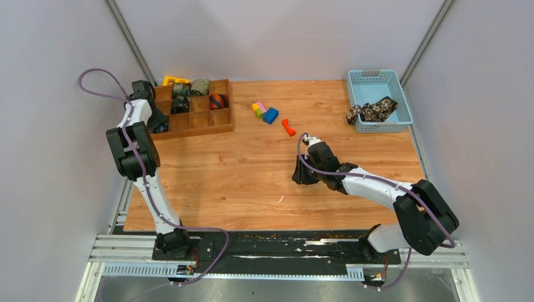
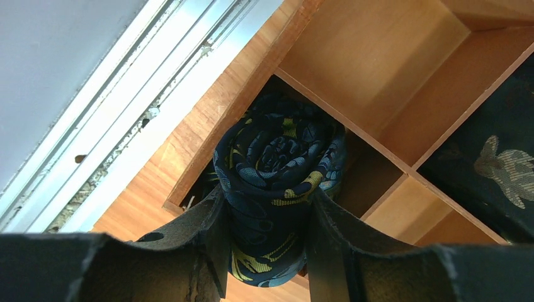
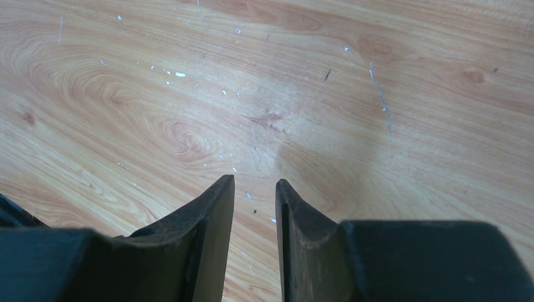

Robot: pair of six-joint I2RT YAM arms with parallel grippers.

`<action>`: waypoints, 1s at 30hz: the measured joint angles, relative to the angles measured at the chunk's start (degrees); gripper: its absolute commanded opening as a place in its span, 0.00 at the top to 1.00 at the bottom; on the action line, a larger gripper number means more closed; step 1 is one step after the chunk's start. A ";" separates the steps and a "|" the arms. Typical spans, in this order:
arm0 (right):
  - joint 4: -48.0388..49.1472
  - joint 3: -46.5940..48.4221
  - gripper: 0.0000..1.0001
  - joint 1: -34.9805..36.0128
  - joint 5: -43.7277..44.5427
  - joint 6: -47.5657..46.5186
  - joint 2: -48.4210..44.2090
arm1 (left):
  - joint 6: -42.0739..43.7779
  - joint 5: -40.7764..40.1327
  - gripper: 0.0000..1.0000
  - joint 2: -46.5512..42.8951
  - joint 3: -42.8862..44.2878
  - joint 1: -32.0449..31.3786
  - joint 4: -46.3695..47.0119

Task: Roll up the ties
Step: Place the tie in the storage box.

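Note:
A navy tie with gold-teal paisley, rolled into a coil (image 2: 277, 157), sits between the fingers of my left gripper (image 2: 267, 196), which is shut on it. The coil hangs at the corner compartment of the wooden tray (image 2: 378, 63), at that tray's near left end (image 1: 165, 133). Whether it touches the compartment floor I cannot tell. Other rolled ties lie in the tray: a green one (image 1: 200, 87), an orange-navy one (image 1: 217, 100) and a black floral one (image 2: 504, 163). An unrolled black-tan floral tie (image 1: 371, 111) lies in the blue basket (image 1: 378, 78). My right gripper (image 3: 255, 184) is open over bare table, a narrow gap between its jaws.
Small coloured plastic blocks (image 1: 264, 112) and a red piece (image 1: 288, 127) lie mid-table at the back. The right arm (image 1: 378, 185) stretches across the right half of the table. A metal rail (image 2: 126, 107) runs just left of the tray.

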 measured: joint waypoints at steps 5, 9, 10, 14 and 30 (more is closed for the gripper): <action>0.00 0.00 0.69 0.00 -0.09 0.00 0.00 | -1.88 0.98 0.59 -1.09 -2.32 0.33 2.54; 0.00 0.00 0.69 0.00 -0.09 0.00 0.00 | -2.80 1.60 0.46 -2.03 -3.98 0.55 4.33; 0.00 0.00 0.69 0.00 -0.09 0.00 0.00 | -3.06 1.79 0.44 -2.40 -4.59 0.59 4.76; 0.00 0.00 0.69 0.00 -0.09 0.00 0.00 | -3.96 3.06 0.35 -3.58 -5.53 0.63 4.00; 0.00 0.00 0.69 0.00 -0.09 0.00 0.00 | -4.66 5.90 0.00 -12.41 -4.61 0.66 -4.90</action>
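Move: The blue floral rolled tie already stands in the storage box's near-left compartment, its middle right at the left hand's point and about 2 cm below it, still pinched. The dark tie in the next compartments lies about 8 cm ahead and 7 cm to the right; the orange-striped tie is some 9 cm ahead and 20 cm right. From the idle right hand the blue tie lies about 23 cm ahead and 48 cm left. The blue tie is let go: the left fingers open from about half to fully wide while the hand first draws back and to the right, nearly level, by some 2 cm each way. Then the hand lifts clear of the storage box, ending about 6.5 cm higher, with only a slight tilt of the wrist. ##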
